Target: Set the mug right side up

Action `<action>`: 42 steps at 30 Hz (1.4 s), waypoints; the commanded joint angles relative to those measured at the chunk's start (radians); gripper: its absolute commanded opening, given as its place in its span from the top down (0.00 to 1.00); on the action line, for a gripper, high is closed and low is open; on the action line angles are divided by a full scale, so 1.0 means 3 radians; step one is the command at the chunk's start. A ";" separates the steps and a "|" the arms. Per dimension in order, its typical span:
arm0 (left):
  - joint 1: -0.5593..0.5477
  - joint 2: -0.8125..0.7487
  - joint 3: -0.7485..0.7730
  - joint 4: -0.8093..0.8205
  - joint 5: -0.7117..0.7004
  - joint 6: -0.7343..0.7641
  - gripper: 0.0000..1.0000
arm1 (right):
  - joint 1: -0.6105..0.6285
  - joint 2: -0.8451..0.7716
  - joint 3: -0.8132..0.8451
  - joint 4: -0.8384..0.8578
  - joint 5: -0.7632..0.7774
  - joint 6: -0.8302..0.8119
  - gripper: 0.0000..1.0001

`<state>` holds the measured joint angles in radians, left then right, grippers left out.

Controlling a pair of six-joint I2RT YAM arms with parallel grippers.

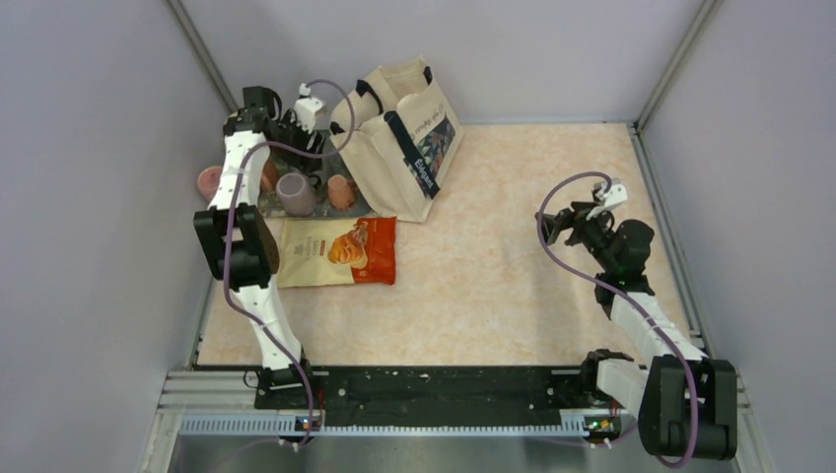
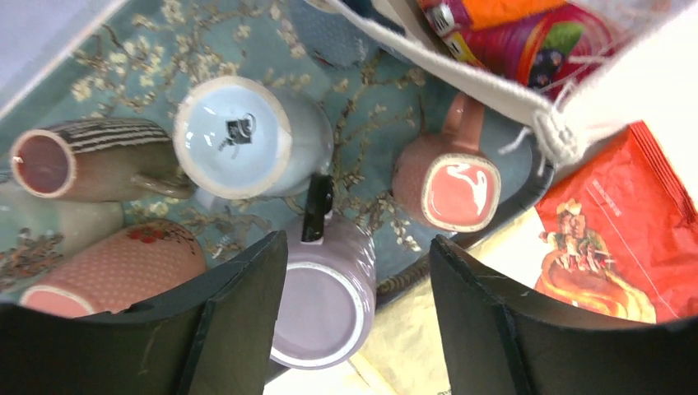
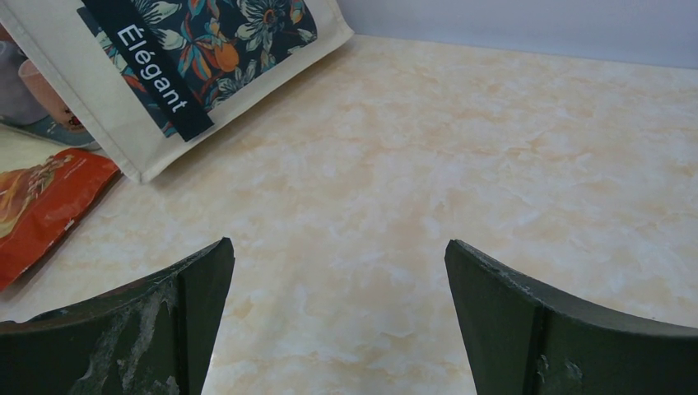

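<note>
A lilac mug point(image 2: 325, 300) with a black handle stands upside down, base up, at the near edge of a teal blossom-patterned tray point(image 2: 370, 107); it also shows in the top view point(image 1: 295, 193). My left gripper point(image 2: 358, 247) hovers above it, open, its left finger over the mug's left side and its right finger well clear to the right. It holds nothing. In the top view the left gripper point(image 1: 292, 138) is over the tray at the back left. My right gripper point(image 1: 557, 225) is open and empty above bare table point(image 3: 339, 247).
On the tray are also a pale blue mug point(image 2: 239, 136) and a pink mug point(image 2: 449, 181), both upside down, and a striped mug point(image 2: 82, 160) and a dotted pink mug point(image 2: 115, 267) standing on end. A cream tote bag point(image 1: 404, 138) and an orange snack packet point(image 1: 340, 251) adjoin the tray.
</note>
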<state>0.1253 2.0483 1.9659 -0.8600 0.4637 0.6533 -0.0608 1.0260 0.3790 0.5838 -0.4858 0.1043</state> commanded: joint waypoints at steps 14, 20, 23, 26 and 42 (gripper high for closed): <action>0.0052 0.0433 0.0373 -0.0036 -0.0257 -0.0266 0.47 | 0.0034 0.0008 0.0026 0.0056 -0.0067 -0.0075 0.01; 0.0048 0.0487 0.0305 -0.0073 -0.0320 -0.0172 0.51 | 0.0034 0.0007 0.0020 0.0050 -0.0063 -0.0074 0.01; 0.0064 0.0470 0.0220 -0.0098 -0.0364 -0.0068 0.53 | 0.0031 -0.0001 0.0022 0.0035 -0.0059 -0.0080 0.01; 0.0097 0.0444 0.0138 -0.0073 -0.0451 0.0009 0.53 | 0.0034 -0.0011 0.0021 0.0032 -0.0055 -0.0085 0.01; 0.0232 0.0377 0.0212 -0.0710 -0.0319 0.0635 0.57 | 0.0033 -0.0018 0.0017 0.0020 -0.0050 -0.0084 0.01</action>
<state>0.1650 2.1838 1.9987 -0.8688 0.3405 0.7490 -0.0608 1.0260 0.3790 0.5713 -0.4915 0.0963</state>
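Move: The overturned lilac mug lies about 5 cm back and 5 cm left of the left hand and some 11 cm below it, its black handle pointing forward-right. The light blue mug stands about 11 cm beyond the lilac one and 2 cm to its right; the small pink mug is some 11 cm to its right, the coral mug about 7 cm farther out and 8 cm to its left. From the right hand the lilac mug is roughly 58 cm left, 10 cm ahead, 12 cm below. The lilac mug's black handle is where the left hand comes down: after a short rise forward, it sinks about 8 cm while easing back a little, then slides left, ending some 5 cm left of its start. The fingers narrow from wide to under half open, tips either side of the handle near the body, nudging the mug left; the wrist rolls slightly, left side rising. ##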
